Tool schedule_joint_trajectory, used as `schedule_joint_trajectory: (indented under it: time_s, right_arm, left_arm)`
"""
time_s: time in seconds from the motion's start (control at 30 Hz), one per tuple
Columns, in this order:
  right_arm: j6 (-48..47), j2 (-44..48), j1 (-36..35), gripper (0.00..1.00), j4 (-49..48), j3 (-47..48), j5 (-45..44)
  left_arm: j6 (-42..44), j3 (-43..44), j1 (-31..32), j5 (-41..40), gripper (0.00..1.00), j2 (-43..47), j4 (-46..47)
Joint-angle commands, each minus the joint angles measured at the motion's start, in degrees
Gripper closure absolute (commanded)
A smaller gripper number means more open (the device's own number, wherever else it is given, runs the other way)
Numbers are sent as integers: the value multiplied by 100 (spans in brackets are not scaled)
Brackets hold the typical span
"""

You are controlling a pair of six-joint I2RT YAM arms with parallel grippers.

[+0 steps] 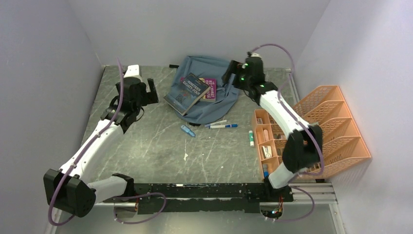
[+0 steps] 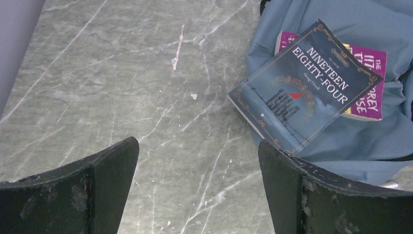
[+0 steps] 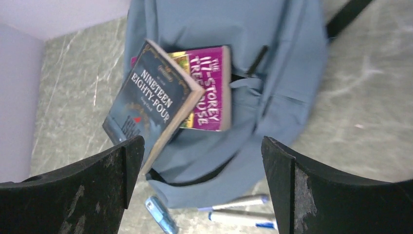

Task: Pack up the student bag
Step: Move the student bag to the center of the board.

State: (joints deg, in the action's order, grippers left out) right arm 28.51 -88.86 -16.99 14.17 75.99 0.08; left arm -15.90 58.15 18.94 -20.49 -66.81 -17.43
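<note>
The grey-blue student bag (image 1: 214, 102) lies flat at the back centre of the table. Two books rest on it: a dark "Nineteen Eighty-Four" (image 1: 187, 92) overlapping a purple one (image 1: 209, 88). My right gripper (image 1: 230, 73) hovers open above the bag's right side, nothing between its fingers; its wrist view looks down on the bag (image 3: 287, 73) and both books (image 3: 151, 102). My left gripper (image 1: 146, 90) stands open over bare table left of the bag, holding nothing. In its wrist view the dark book (image 2: 307, 87) and the bag (image 2: 360, 141) lie to the right.
Two pens (image 1: 221, 125), a small blue item (image 1: 187, 130) and a green-capped stick (image 1: 251, 137) lie on the table in front of the bag. An orange mesh tray rack (image 1: 321, 131) with small supplies stands at the right edge. Walls close in on three sides.
</note>
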Motion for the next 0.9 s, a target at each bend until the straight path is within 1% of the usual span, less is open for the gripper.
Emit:
schedule_joint_trajectory:
  time_s: [0.0, 0.1, 0.17, 0.27, 0.33, 0.47, 0.67, 0.77, 0.87]
  right_arm:
    - [17, -1155, -597, 5, 138, 891, 251]
    - [-198, -2380, -810, 8, 519, 1946, 547]
    - [-328, -3030, -872, 9, 767, 2585, 513]
    - [-489, -3761, -867, 9, 1097, 3391, 235]
    - [-619, -4088, -836, 7, 1318, 3736, 59]
    - [-831, -4237, -782, 0, 1408, 3846, -128]
    - [-848, -3888, -552, 0, 1052, 3304, -40]
    - [-815, -3838, -341, 0, 826, 3153, 518]
    - [-909, -4036, -266, 0, 777, 3325, 1017]
  left_arm:
    - [-337, -72, 87, -476, 2, 214, 61]
    - [-305, -108, 139, -334, 2, 259, 126]
    - [-288, -122, 168, -263, 2, 272, 151]
    - [-265, -141, 204, -213, 2, 295, 176]
    - [-242, -162, 227, -143, 2, 313, 204]
    - [-227, -181, 258, -78, 2, 317, 240]
    - [-221, -190, 260, -14, 2, 295, 257]
    - [-221, -190, 259, 60, 2, 272, 279]
    - [-221, -182, 259, 108, 2, 229, 284]
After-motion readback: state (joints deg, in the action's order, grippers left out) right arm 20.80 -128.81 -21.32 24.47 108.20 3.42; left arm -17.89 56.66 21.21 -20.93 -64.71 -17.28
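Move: The open middle of the student bag lies about 8 cm ahead of the right hand, 10 cm to its left and some 22 cm below. From that hand, the purple book lies about 9 cm ahead and 11 cm left, the Nineteen Eighty-Four book 5 cm ahead and 18 cm left, and the pens 9 cm back and 1 cm left. From the left hand, the bag's middle is roughly 16 cm ahead and 23 cm to the right. Already on its way, the right arm plunges some 15 cm into the space over the open bag while sweeping about 13 cm left and 9 cm forward, its wide-open fingers tipping roughly 15 degrees further down and turning slightly counter-clockwise. Low over the right-hand end of the purple book it stops sinking, then eases about 5 cm back to the right at nearly the same height, fingers still open, close above book and cloth with no contact to be seen. ##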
